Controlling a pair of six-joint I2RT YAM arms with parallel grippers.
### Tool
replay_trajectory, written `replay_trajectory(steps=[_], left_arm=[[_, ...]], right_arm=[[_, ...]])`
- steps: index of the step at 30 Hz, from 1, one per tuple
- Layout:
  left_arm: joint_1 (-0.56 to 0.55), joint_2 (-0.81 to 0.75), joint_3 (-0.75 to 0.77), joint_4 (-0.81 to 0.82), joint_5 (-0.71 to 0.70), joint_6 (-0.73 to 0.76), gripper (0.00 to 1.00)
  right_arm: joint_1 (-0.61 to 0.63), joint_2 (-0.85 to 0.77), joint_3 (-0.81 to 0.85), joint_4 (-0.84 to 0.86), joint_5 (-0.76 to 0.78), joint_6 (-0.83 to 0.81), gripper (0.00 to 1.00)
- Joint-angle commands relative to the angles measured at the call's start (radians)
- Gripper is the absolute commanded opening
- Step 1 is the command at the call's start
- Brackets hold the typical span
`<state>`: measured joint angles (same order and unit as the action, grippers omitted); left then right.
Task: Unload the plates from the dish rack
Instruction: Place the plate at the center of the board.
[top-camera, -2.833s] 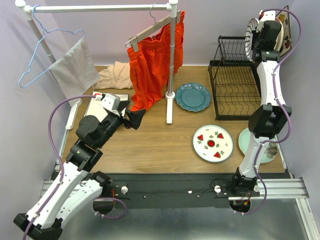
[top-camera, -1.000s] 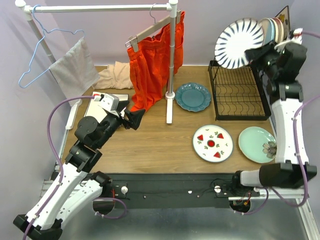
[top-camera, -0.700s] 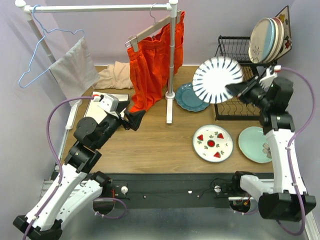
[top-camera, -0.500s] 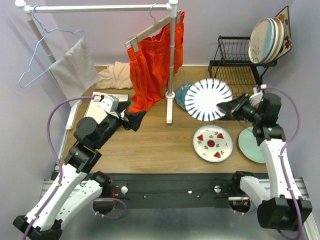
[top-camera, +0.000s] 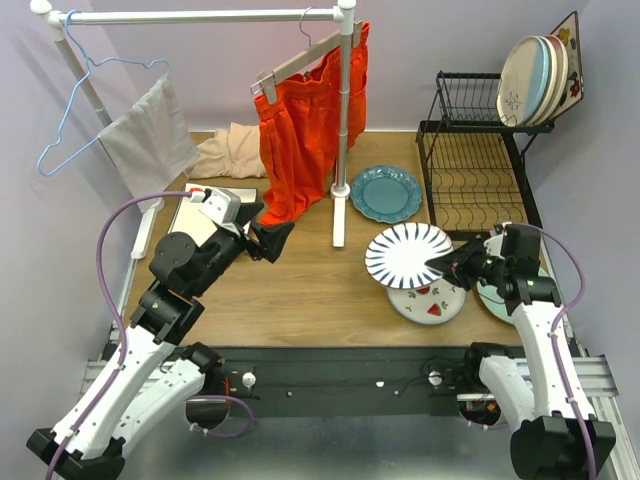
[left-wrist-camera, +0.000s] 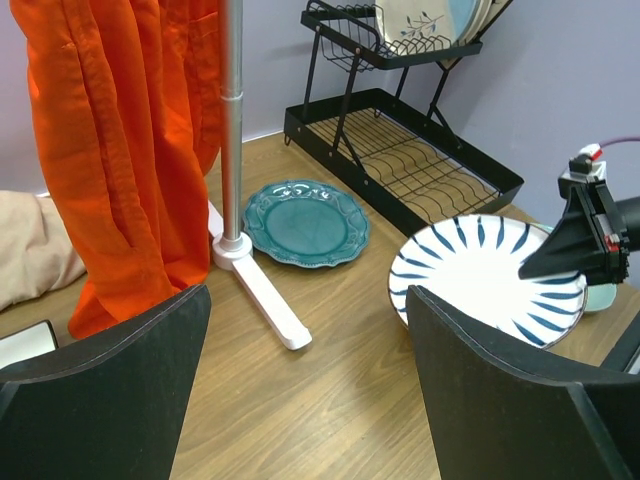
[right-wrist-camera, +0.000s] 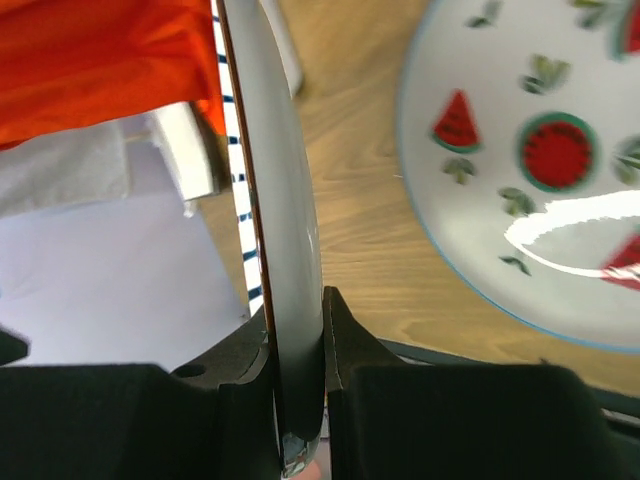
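My right gripper (top-camera: 447, 265) is shut on the rim of a blue-striped white plate (top-camera: 406, 254), held nearly flat just above a white plate with watermelon pictures (top-camera: 432, 302). In the right wrist view the striped plate (right-wrist-camera: 285, 230) stands edge-on between the two pads of the right gripper (right-wrist-camera: 297, 330), with the watermelon plate (right-wrist-camera: 540, 170) behind it. A teal plate (top-camera: 386, 193) lies on the table. A pale mint plate (top-camera: 487, 288) is mostly hidden under my right arm. Several plates (top-camera: 535, 68) stand in the upper shelf of the black dish rack (top-camera: 478, 180). My left gripper (top-camera: 268, 238) is open and empty.
A white clothes rail (top-camera: 200, 16) spans the back, its foot (top-camera: 340, 215) beside the teal plate. An orange garment (top-camera: 305, 120) and a grey cloth (top-camera: 150, 140) hang from it. A beige cloth (top-camera: 225, 155) lies at the back left.
My right arm lifted the striped plate out of the rack's upper shelf, swung it left and down, and now holds it low over the watermelon plate. The left arm has not moved.
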<state>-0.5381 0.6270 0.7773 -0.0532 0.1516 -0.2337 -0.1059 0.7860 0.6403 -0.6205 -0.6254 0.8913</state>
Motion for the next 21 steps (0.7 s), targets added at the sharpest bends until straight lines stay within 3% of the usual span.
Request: replay_trajectory(steps=[1, 16, 21], left_arm=[[0.001, 0.000, -0.006, 0.013, 0.020, -0.006, 0.88], [0.001, -0.006, -0.006, 0.013, 0.008, -0.006, 0.88], [0.001, -0.003, -0.006, 0.012, 0.009, -0.006, 0.88]], right_arm=[[0.000, -0.054, 0.044, -0.140, 0.148, -0.006, 0.01], [-0.002, -0.113, 0.009, -0.216, 0.331, -0.029, 0.01], [-0.002, -0.105, -0.024, -0.199, 0.319, -0.020, 0.01]])
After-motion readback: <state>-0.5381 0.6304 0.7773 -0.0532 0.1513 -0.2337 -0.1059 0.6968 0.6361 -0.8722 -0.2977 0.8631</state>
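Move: The right hand holds the striped plate by its right-hand rim. The watermelon plate it is being taken to lies about 9 cm below this hand and 2 cm back, with no offset left or right. Measured from the watermelon plate, the green plate is roughly 25 cm to the right and level with it, the blue plate some 28 cm farther out and 10 cm left. From the left hand, the watermelon plate is about 37 cm right, level, some 26 cm below. Still pinching the striped plate's rim, the right hand lowers the plate towards the watermelon plate, going down and to the right by about 4 cm each and some 3 cm back towards the base, slowing to near rest. The wrist turns about 20 degrees meanwhile, its left side dipping, the fingers tipping further down and swinging a little clockwise; the grip stays unchanged. ##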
